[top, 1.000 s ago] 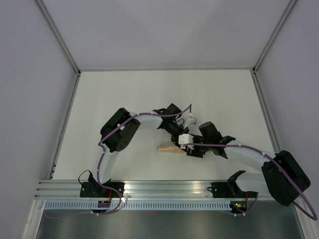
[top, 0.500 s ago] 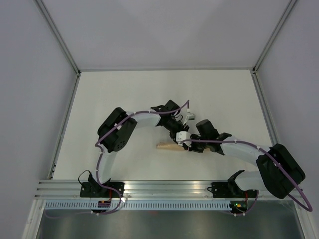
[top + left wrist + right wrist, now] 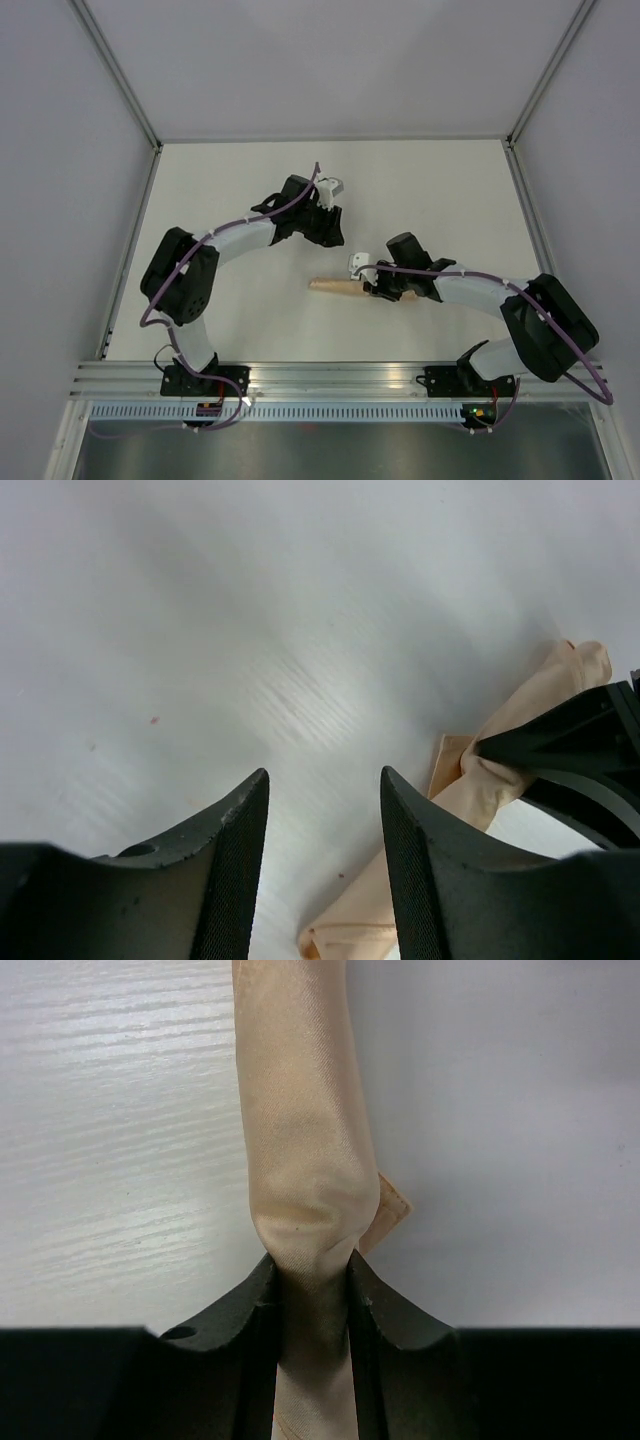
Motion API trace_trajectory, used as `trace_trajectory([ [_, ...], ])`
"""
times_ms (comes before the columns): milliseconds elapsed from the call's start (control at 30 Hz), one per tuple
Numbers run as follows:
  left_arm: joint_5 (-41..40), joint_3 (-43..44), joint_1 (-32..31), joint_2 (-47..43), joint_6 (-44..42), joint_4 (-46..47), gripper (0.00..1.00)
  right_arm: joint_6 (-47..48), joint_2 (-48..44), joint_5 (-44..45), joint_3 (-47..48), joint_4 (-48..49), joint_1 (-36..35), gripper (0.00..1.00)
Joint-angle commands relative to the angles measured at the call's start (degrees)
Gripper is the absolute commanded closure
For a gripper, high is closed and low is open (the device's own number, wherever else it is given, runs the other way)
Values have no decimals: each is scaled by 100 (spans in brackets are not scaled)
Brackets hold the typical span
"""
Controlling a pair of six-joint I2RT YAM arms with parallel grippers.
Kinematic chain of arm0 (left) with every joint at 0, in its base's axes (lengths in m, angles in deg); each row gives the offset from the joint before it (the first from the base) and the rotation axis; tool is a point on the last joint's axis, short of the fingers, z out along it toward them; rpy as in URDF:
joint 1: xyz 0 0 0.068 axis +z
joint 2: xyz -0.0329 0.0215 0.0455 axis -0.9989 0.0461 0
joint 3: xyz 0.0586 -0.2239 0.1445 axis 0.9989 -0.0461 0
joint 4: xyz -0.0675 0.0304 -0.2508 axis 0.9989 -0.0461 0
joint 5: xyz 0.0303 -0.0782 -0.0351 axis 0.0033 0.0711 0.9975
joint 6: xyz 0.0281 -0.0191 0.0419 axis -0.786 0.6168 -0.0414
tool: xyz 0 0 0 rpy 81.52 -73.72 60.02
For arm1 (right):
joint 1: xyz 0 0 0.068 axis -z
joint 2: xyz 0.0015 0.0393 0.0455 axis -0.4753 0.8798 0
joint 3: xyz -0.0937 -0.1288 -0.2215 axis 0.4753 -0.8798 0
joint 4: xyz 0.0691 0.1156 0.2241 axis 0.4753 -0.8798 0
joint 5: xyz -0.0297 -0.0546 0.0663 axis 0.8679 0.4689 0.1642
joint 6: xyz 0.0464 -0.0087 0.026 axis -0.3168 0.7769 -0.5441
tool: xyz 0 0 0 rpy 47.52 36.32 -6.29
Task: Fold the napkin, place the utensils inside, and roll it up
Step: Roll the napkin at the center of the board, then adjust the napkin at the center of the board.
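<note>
The peach-orange napkin (image 3: 333,287) lies as a tight roll on the white table (image 3: 250,180). My right gripper (image 3: 372,288) is shut near its middle. In the right wrist view the roll (image 3: 300,1130) runs straight ahead from the gripper (image 3: 312,1260), pinched narrow between both fingers, with a hemmed corner sticking out on the right. My left gripper (image 3: 331,234) hangs open above the table, behind the roll and apart from it. In the left wrist view its open jaws (image 3: 323,775) hold nothing, and the roll (image 3: 520,725) lies to their right. The utensils are hidden.
Grey walls with metal frame posts (image 3: 120,80) enclose the table on three sides. An aluminium rail (image 3: 330,380) with both arm bases runs along the near edge. The right gripper's black fingers (image 3: 575,742) show at the right edge of the left wrist view.
My left gripper opened, let go of the roll and drew back up and to the left. My right gripper closed near the roll's middle, and the roll shifted slightly left.
</note>
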Motion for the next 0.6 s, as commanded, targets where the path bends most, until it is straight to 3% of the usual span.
trace_trajectory([
  [0,-1235,-506,-10,-955,1004,446,48,-369,497,369,-28,-491,36,90],
  [367,-2125,-2938,-37,-2924,2805,1316,44,-1046,1482,343,1000,-868,326,91],
  [567,-2363,-3697,-220,-2876,3597,2388,43,-1520,2044,141,1685,-1220,370,91],
])
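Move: Off its fingertips, the open left hand has the napkin roll's left end about 9 cm back, 6 cm to its left and some 6 cm below. The right hand already pinches the roll low over the board; from there that left end is roughly 18 cm to the left and 2 cm farther out, while the right end is about 10 cm to the right and 1 cm back. The board's centre lies some 14 cm ahead and 11 cm left of the right hand. Sliding the pinched napkin roll forward over the board, the right hand goes about 5 cm out and 2 cm left at constant height, turning some 10 degrees clockwise with its grip kept. The left hand, fingers still open, swings about 9 cm left and 6 cm back in an arc, rising then sinking again, and turns some 30 degrees counter-clockwise towards the roll's left end without touching it. ##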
